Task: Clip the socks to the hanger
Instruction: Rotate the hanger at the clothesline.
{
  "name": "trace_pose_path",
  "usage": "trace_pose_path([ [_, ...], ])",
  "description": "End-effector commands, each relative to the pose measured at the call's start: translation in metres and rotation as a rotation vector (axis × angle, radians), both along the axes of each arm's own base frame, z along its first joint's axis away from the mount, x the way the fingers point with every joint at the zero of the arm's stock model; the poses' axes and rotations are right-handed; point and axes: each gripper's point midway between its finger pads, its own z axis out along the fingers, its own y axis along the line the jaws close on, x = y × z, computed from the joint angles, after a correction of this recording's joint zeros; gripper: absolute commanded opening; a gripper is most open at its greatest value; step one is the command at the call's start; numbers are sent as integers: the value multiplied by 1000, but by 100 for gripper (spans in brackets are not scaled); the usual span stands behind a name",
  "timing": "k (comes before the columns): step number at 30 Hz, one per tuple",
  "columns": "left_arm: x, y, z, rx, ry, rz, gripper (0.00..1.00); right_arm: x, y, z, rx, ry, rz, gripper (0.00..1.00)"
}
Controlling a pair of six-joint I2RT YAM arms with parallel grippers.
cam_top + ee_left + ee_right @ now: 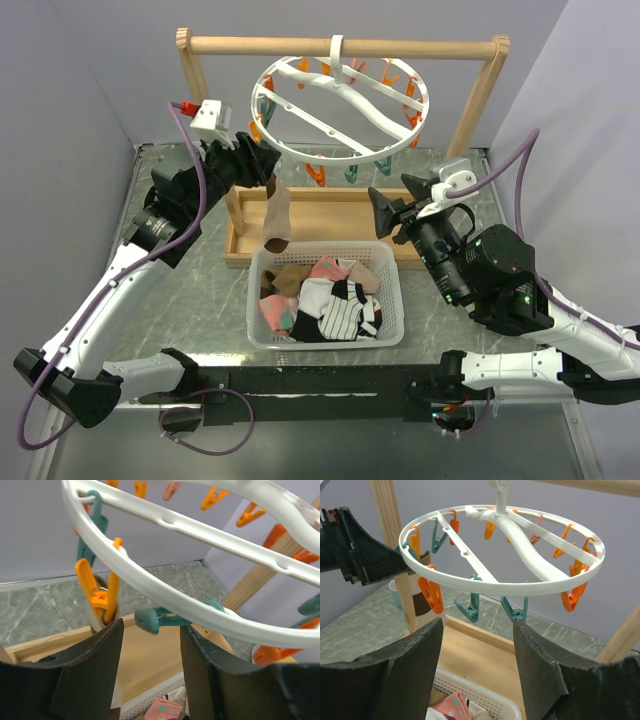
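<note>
The white ring hanger (300, 152) hangs by its hook from the wooden crossbar, with orange and teal pegs round its rim (485, 587). A beige and brown sock (278, 215) dangles below an orange peg (95, 591) at the ring's left side; its top (422, 600) shows beside that peg. My left gripper (268, 170) is open right beside that peg, with a teal peg (149, 620) just beyond the gap (150, 627) and nothing held. My right gripper (385, 215) is open and empty, hovering below the ring's near rim (477, 625). Several more socks (330, 300) lie in the basket.
A white mesh basket (325, 342) stands on the table in front of the wooden frame (340, 46), whose flat tray base (330, 215) lies under the hanger. The frame's posts (480, 100) flank the ring. Grey walls close in on both sides.
</note>
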Motion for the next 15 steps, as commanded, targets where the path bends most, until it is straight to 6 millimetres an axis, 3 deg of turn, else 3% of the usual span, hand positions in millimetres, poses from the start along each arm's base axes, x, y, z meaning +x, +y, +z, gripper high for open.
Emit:
trace_pose_path([
  [1, 15, 19, 24, -15, -50, 96, 54, -6, -8, 13, 63, 5, 26, 65],
  [15, 51, 46, 17, -27, 12, 233, 52, -11, 0, 21, 48, -4, 65, 65],
])
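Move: The teal clip on the hanger's near-left rim stands between the left hand's half-open fingers, about 2 cm right of its middle and 1 cm up. The orange clip holding the sock is some 5 cm ahead of that hand, 2 cm left and 2 cm up; the next orange clip lies roughly 4 cm back, 8 cm right and 1 cm down. From the right hand the teal clip is about 11 cm ahead, 18 cm left, near level. The left hand sweeps about 6 cm forward and left, its right-hand finger pushing the teal clip along clockwise. ##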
